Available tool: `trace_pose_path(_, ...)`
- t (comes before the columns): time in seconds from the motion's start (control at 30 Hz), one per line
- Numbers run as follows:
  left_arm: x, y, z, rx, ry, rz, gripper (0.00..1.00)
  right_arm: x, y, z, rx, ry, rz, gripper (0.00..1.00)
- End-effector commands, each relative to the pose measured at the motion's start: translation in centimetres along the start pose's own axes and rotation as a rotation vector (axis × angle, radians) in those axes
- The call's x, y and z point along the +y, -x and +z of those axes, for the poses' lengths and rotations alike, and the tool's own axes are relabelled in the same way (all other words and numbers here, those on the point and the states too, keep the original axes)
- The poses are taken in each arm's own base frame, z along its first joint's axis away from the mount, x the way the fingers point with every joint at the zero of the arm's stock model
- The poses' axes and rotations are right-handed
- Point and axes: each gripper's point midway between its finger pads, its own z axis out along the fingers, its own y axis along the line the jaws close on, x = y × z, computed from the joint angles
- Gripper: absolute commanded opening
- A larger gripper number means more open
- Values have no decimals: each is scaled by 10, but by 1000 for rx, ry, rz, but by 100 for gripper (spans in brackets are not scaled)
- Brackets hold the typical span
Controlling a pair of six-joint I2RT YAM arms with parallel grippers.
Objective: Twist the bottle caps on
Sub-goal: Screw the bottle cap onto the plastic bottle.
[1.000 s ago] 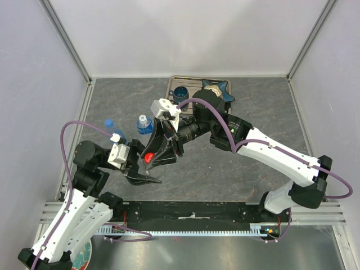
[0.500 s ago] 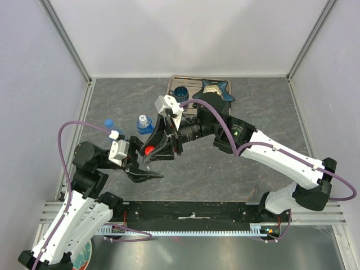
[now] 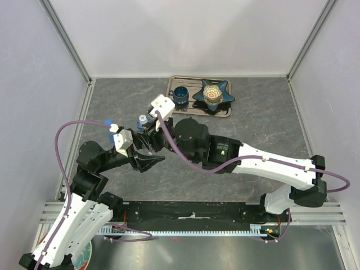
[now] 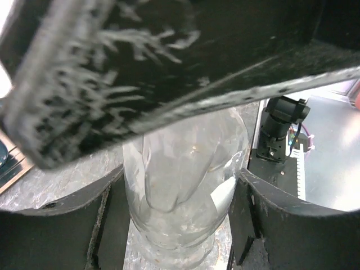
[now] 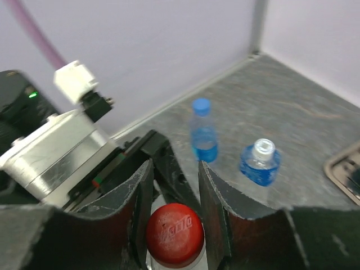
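A clear bottle (image 4: 180,185) stands between the left gripper's fingers (image 4: 107,225), which press on its sides; my left gripper (image 4: 180,230) is shut on it. In the right wrist view a red cap (image 5: 174,233) sits on that bottle's neck, and my right gripper (image 5: 175,185) is shut on the cap from the side. From the top view the right gripper (image 3: 147,142) covers the left gripper (image 3: 151,159), hiding the held bottle and red cap. A blue-capped bottle (image 5: 202,135) and a white-capped bottle (image 5: 260,161) stand behind on the table, the blue-capped bottle (image 3: 108,122) to the left of the white-capped bottle (image 3: 143,121).
A metal tray (image 3: 224,113) at the back holds a dark blue cup (image 3: 180,95) and a blue star-shaped dish (image 3: 211,93). Enclosure walls stand on the left, back and right. The left arm's cable loops above its wrist.
The right gripper has swung toward the back and over the left gripper's bottle, and its jaws have narrowed onto the red cap. The left gripper has shifted slightly toward the back with the bottle.
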Motion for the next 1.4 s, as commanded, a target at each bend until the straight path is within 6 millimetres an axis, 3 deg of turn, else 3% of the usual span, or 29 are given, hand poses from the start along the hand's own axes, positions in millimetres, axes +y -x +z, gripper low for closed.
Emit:
trace_pose_path(0.0, 37, 47, -7, -142, 219, 137, 2, -44, -70, -10, 164, -406, -93, 0)
trace_pose_path(0.07, 41, 48, -9, -147, 249, 129, 2, -45, -71, -15, 146, -467, -98, 0)
trace_pose_path(0.1, 42, 48, -9, -148, 256, 123, 2, -56, -69, -21, 124, -553, -109, 0)
trace_pose_path(0.27, 52, 48, -12, -154, 309, 108, 2, -49, -67, -23, 108, -634, -151, 0)
trace_pose_path(0.37, 52, 44, -12, -147, 303, 91, 2, -40, -55, -16, 95, -610, -148, 24)
trace_pose_path(0.4, 51, 42, -11, -144, 297, 82, 2, -36, -42, -14, 73, -595, -132, 39)
trace_pose_path(0.5, 44, 40, -9, -138, 257, 75, 2, -21, -18, -9, 42, -517, -109, 62)
trace_pose_path(0.6, 34, 38, -8, -131, 199, 74, 2, -9, 9, -12, 7, -416, -87, 78)
trace_pose_path(0.7, 29, 34, -6, -121, 168, 68, 2, -1, 31, -22, -22, -279, -31, 86)
trace_pose_path(0.77, 27, 31, -6, -113, 152, 63, 2, 11, 45, -33, -36, -150, -3, 89)
trace_pose_path(0.87, 23, 30, -5, -115, 129, 61, 2, 10, 63, -51, -54, -17, 52, 92)
trace_pose_path(1.07, 8, 34, -2, -124, 40, 56, 2, 16, 68, -86, -20, 346, 28, 96)
trace_pose_path(1.1, -2, 34, -2, -119, -19, 61, 2, 9, 69, -88, -25, 356, 13, 97)
trace_pose_path(1.13, -9, 33, -2, -115, -61, 60, 2, 20, 70, -99, -29, 443, -11, 96)
trace_pose_path(1.23, -37, 33, -6, -98, -229, 70, 2, 24, 71, -107, -65, 545, -64, 96)
trace_pose_path(1.37, -68, 33, -16, -60, -411, 100, 2, 32, 71, -109, -87, 664, -85, 93)
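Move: My right fingers are already shut on the red cap, with the plastic bottle upright beneath it, its middle about 10 cm below them. The bottle's body is between my left fingers, so the cap sits some 9 cm straight above that hand. From my right hand, the white-capped bottle stands on the table about 19 cm ahead and 4 cm left, the blue-capped one roughly 17 cm ahead and 16 cm left, both about 31 cm lower. I finish the twist with my right hand, turning the pinched cap some 30 degrees further clockwise while my left keeps hold of the bottle. Then my right fingers open wide, let go and leave up, right and back, about 10 cm up, swinging counter-clockwise. My left carries the bottle slightly forward, then about 5 cm back and a little up. ##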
